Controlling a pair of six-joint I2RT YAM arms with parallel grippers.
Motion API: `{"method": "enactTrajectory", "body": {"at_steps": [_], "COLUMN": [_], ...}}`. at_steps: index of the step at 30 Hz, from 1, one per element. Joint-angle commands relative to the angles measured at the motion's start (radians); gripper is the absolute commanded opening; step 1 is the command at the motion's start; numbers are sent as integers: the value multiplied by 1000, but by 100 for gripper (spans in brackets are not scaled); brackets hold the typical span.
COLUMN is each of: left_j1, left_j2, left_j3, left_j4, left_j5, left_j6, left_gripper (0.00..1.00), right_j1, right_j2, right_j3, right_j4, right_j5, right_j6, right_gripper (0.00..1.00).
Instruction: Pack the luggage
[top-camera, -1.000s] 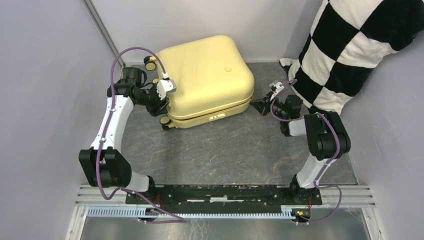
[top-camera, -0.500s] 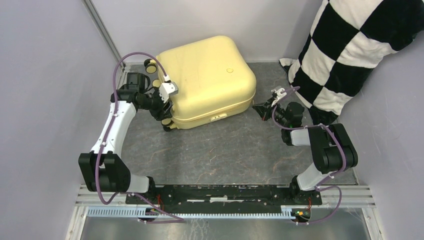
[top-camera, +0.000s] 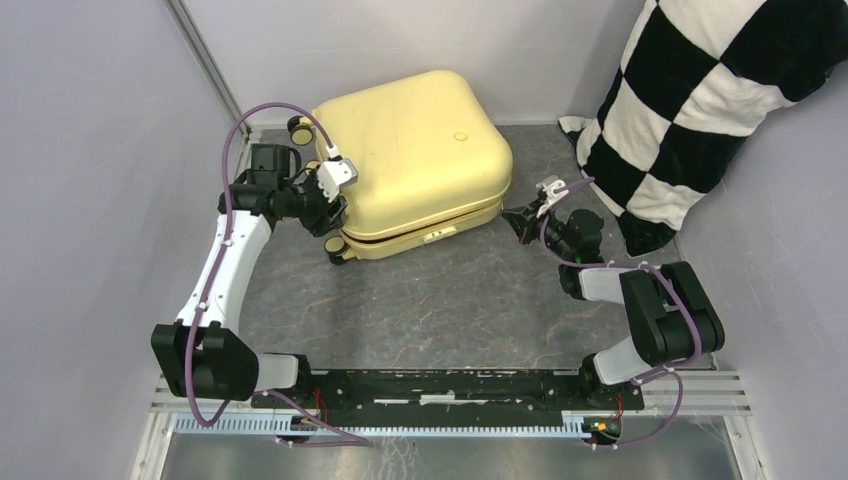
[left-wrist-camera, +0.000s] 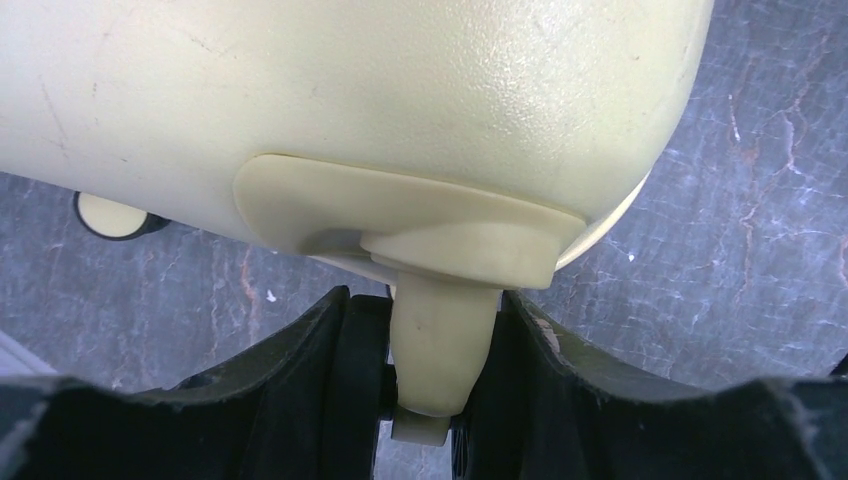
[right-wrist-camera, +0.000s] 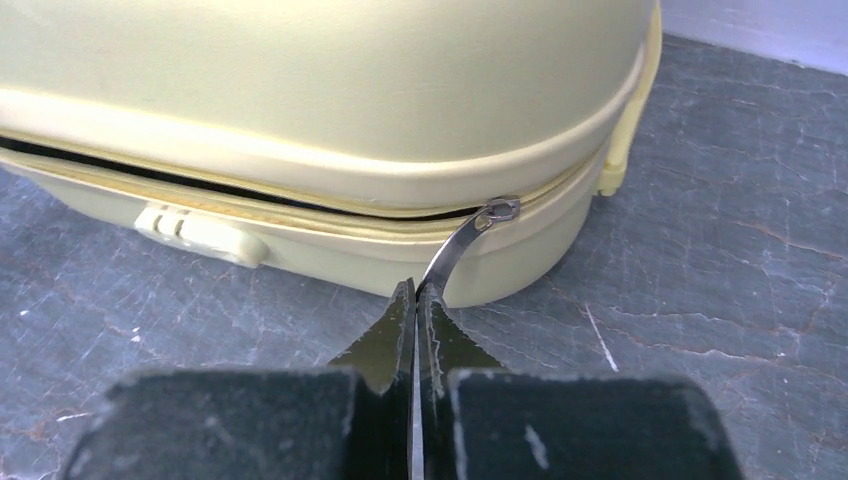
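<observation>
The pale-yellow luggage (top-camera: 415, 150) lies flat at the back of the table with its lid down. A thin dark gap runs along its front seam (right-wrist-camera: 150, 172). My left gripper (top-camera: 335, 222) is at its left front corner, shut on the yellow stem of a caster (left-wrist-camera: 440, 345), with a black finger (left-wrist-camera: 300, 370) on each side. My right gripper (top-camera: 515, 215) is at the right front corner. In the right wrist view its tips (right-wrist-camera: 415, 292) are shut on the metal zipper pull (right-wrist-camera: 458, 242), which hangs from the slider (right-wrist-camera: 500, 210) on the seam.
A black-and-white checkered pillow (top-camera: 700, 100) leans in the back right corner, close behind my right arm. Grey walls stand left, back and right. Another caster (top-camera: 298, 127) sticks out at the luggage's back left. Bare grey marbled tabletop (top-camera: 440, 300) lies in front of the luggage.
The luggage has shifted slightly to the right with my left gripper on its caster. My right arm's elbow has swung toward the near edge while its gripper stays at the corner.
</observation>
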Motion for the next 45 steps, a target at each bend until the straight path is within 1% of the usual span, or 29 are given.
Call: {"method": "enactTrajectory", "body": {"at_steps": [1, 5, 9, 12, 14, 17, 18, 20, 21, 23, 24, 26, 29, 32, 37, 45], "left_j1": [9, 9, 9, 9, 8, 6, 6, 6, 7, 6, 6, 6, 6, 6, 6, 6], "left_j2": [-57, -59, -69, -76, -80, -83, -83, -84, -86, -97, -103, -115, -118, -118, -111, -109], "left_j3": [39, 21, 7, 4, 1, -4, -1, 9, 12, 7, 2, -10, -21, -26, -22, -8], "left_j4": [298, 330, 334, 320, 314, 309, 309, 298, 288, 272, 266, 254, 230, 216, 207, 202], "left_j5": [-108, -139, -113, -70, -46, -33, -45, -68, -70, -61, -55, -40, -30, -28, -21, -19], "left_j6": [-205, -213, -224, -241, -259, -261, -256, -240, -226, -201, -191, -176, -163, -152, -147, -142], "left_gripper": [2, 2, 2, 2, 2, 2, 2, 2, 2, 2, 2, 2, 2, 2, 2, 2], "right_j1": [59, 69, 70, 90, 124, 153, 150, 121, 81, -3, -40, -72, -72, -73, -73, -71], "right_j2": [-71, -108, -122, -122, -122, -134, -146, -167, -163, -136, -116, -56, 37, 102, 156, 200], "right_j3": [-61, -115, -152, -155, -142, -117, -107, -92, -90, -67, -42, 47, 180, 252, 292, 291], "right_j4": [28, -2, 5, 31, 32, -35, -74, -149, -138, -95, -89, -116, -192, -189, -181, -164], "right_j5": [-96, -71, -65, -70, -71, -25, 18, 143, 155, 130, 104, 44, -57, -111, -118, -124], "right_j6": [-20, -33, -29, -11, -9, -27, -39, -69, -52, 12, 20, -1, -47, -59, -52, -44], "right_gripper": [0, 0, 0, 0, 0, 0, 4, 28, 37, 51, 55, 59, 60, 60, 60, 58]}}
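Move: The right hand's shut fingers already pinch the zip pull, whose slider sits about 4 cm ahead and 1 cm left of them, at the same height. The latch lies roughly 14 cm left and 4 cm back, some 3 cm lower; the suitcase handle is about 9 cm straight ahead. From the left hand, still gripping a suitcase wheel, the zip pull is some 33 cm right, 4 cm ahead and 6 cm lower. Right hand draws back-left about 8 cm, opens wide, then reaches forward-right 13 cm, straddling the zip pull. ##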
